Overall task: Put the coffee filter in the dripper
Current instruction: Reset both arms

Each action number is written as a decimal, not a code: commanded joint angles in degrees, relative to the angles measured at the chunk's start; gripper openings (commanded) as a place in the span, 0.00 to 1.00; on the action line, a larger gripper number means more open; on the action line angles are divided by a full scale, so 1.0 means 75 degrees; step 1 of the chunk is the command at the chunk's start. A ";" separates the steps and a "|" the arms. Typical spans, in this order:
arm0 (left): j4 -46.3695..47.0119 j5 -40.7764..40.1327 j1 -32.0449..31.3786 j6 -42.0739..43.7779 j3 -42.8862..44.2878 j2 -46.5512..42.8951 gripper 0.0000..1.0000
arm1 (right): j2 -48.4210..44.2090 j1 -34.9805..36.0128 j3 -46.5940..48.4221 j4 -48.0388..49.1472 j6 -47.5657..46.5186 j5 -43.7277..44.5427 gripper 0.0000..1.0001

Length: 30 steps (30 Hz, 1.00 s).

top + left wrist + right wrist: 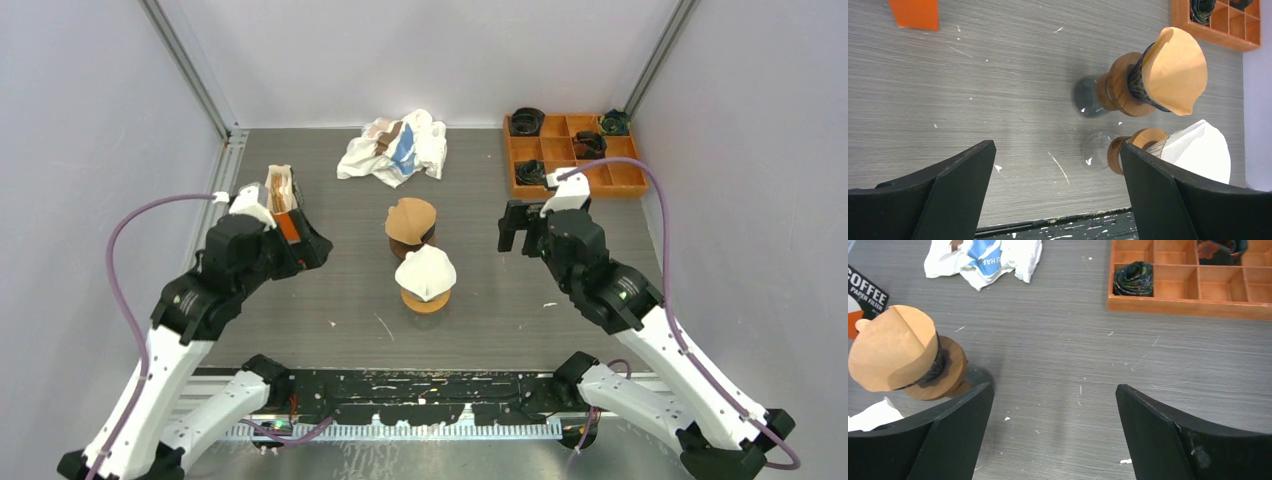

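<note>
Two drippers with wooden collars stand mid-table. The far dripper (410, 235) (1120, 87) holds a brown coffee filter (411, 218) (1175, 70) (893, 352). The near dripper (425, 298) (1138, 142) holds a white coffee filter (426, 270) (1203, 150) (870, 416). My left gripper (308, 248) (1058, 150) hangs open to the left of them with nothing between its fingers. To their right, my right gripper (517, 230) (1054, 390) is open and empty too. Neither gripper touches a dripper.
An orange-and-black box of paper filters (283, 203) (865, 292) (915, 12) stands at the left, beside my left wrist. A crumpled white bag (395, 148) (983, 260) lies at the back. An orange compartment tray (575, 165) (1188, 307) (1218, 37) with dark items sits back right.
</note>
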 commanded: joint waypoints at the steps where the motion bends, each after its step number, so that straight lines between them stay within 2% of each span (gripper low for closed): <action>1: 0.0292 -0.0706 0.0047 0.0234 -0.0508 -0.1039 0.99 | -0.0669 -0.0021 -0.0458 0.0401 -0.0064 0.0736 1.00; 8: 0.0264 -0.1570 0.0042 0.0850 -0.1144 -0.2865 0.99 | -0.1810 -0.0018 -0.1316 0.0563 -0.0157 0.1369 1.00; 16: 0.0411 -0.1816 0.0047 0.1187 -0.1815 -0.4059 0.99 | -0.2723 -0.0026 -0.1765 0.0853 -0.0234 0.1711 1.00; 22: 0.0853 -0.1866 0.0047 0.1170 -0.2448 -0.4420 0.99 | -0.3111 -0.0021 -0.1858 0.0863 -0.0289 0.1824 1.00; 30: 0.0702 -0.1932 0.0047 0.1139 -0.2380 -0.4256 0.99 | -0.3565 -0.0023 -0.1981 0.0897 -0.0436 0.1890 1.00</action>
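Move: Around 24 cm to the left hand's right, 3 cm back and 16 cm below is the white filter in its dripper. From the same hand, the brown filter's dripper is about 6 cm ahead, 21 cm right, and the filter box 16 cm ahead, 8 cm left. From the right hand, the white one is 22 cm left, 6 cm back, 18 cm below; the brown 3 cm ahead, 24 cm left; the orange tray some 28 cm ahead, 15 cm right. Drawing apart and back from the two filled drippers, both empty hands head for their rest poses: the left about 7 cm left and 5 cm back, rising slightly before sinking some 4 cm; the right about 8 cm right and 5 cm back, dipping a little and coming up again. Fingers stay wide open, touching nothing, while they tip up roughly 15 degrees and swing outward about 10. Both slow near the end. ##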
